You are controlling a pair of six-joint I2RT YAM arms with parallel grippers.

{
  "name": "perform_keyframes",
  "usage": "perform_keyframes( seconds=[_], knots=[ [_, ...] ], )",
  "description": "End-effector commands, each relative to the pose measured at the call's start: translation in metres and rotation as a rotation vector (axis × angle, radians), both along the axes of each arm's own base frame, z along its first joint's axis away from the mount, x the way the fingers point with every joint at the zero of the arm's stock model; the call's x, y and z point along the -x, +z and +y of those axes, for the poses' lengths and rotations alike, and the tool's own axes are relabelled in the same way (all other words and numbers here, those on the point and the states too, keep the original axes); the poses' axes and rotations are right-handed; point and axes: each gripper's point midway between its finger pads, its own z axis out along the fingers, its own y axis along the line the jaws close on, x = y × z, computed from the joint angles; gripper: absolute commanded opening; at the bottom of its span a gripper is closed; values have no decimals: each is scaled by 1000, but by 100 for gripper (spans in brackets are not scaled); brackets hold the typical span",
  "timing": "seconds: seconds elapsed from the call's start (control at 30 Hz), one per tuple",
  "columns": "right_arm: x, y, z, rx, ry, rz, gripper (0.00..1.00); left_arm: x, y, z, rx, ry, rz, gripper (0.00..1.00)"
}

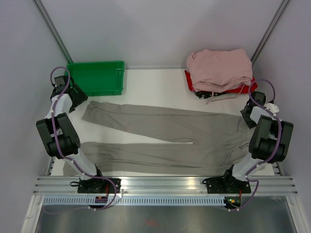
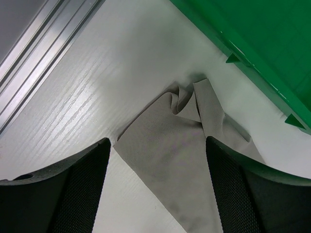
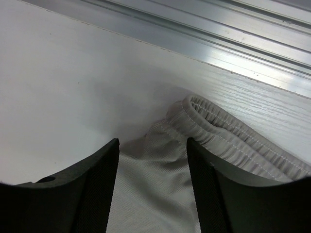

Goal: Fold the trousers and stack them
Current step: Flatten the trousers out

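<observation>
The grey-beige trousers lie flat across the table, legs pointing left and waistband at the right. My left gripper hovers at the hem of the far leg, close to the green bin. In the left wrist view its jaws stand wide apart, and the left gripper straddles the crumpled hem corner. My right gripper is at the far corner of the waistband. In the right wrist view the right gripper has fabric lying between its spread fingers, just below the elastic waistband. Neither pair of fingers has pinched the cloth.
A green bin stands at the back left, its wall right beside the hem. Folded pale pink garments are piled on something red at the back right. Aluminium rails run along the table's near edge.
</observation>
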Motion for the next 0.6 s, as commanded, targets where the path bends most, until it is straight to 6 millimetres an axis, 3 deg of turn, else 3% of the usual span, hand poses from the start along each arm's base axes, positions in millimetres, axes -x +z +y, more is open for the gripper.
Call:
perform_keyframes(
  seconds=[0.0, 0.13, 0.23, 0.3, 0.43, 0.47, 0.57],
  knots=[
    [-23, 5, -8, 3, -17, -62, 64, -12, 10, 0, -18, -74, -33, 85],
    [-29, -5, -9, 1, -6, -48, 57, -18, 12, -12, 18, -142, -76, 86],
    [-32, -14, -11, 4, 6, -27, 30, -26, 14, -20, 36, -191, -110, 86],
    [-36, -13, -13, 16, 19, -30, 19, -30, 16, -23, 48, -212, -132, 86],
    [-52, -14, -19, 52, 63, -25, 9, -36, 13, -21, 58, -188, -139, 86],
    [-62, -7, -22, 62, 72, -42, 8, -36, 10, -20, 62, -179, -134, 85],
    [-77, -12, -20, 77, 117, -23, 7, -38, 1, -23, 106, -141, -126, 84]
  ],
)
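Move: Just below the right hand, about 1 cm ahead and 2 cm down, lies the rumpled waistband corner of the trousers. From this hand the pink strap lies about 11 cm ahead and 11 cm left, and the pink pile some 24 cm ahead and 13 cm left. For the left hand, the crumpled leg-end corner lies about 6 cm ahead, 1 cm right and 9 cm down, with the green tray's middle some 17 cm ahead and 4 cm right. Sinking about 2 cm with a slight forward creep, the right hand shuts its partly open fingers on the waistband corner, pinching it, then drags it forward low over the table, nearly 5 cm forward in all and a little to the right. The left hand, empty and wide open, shifts some 3 cm forward-right towards the leg-end corner, turning about 10 degrees clockwise, with no touch. ##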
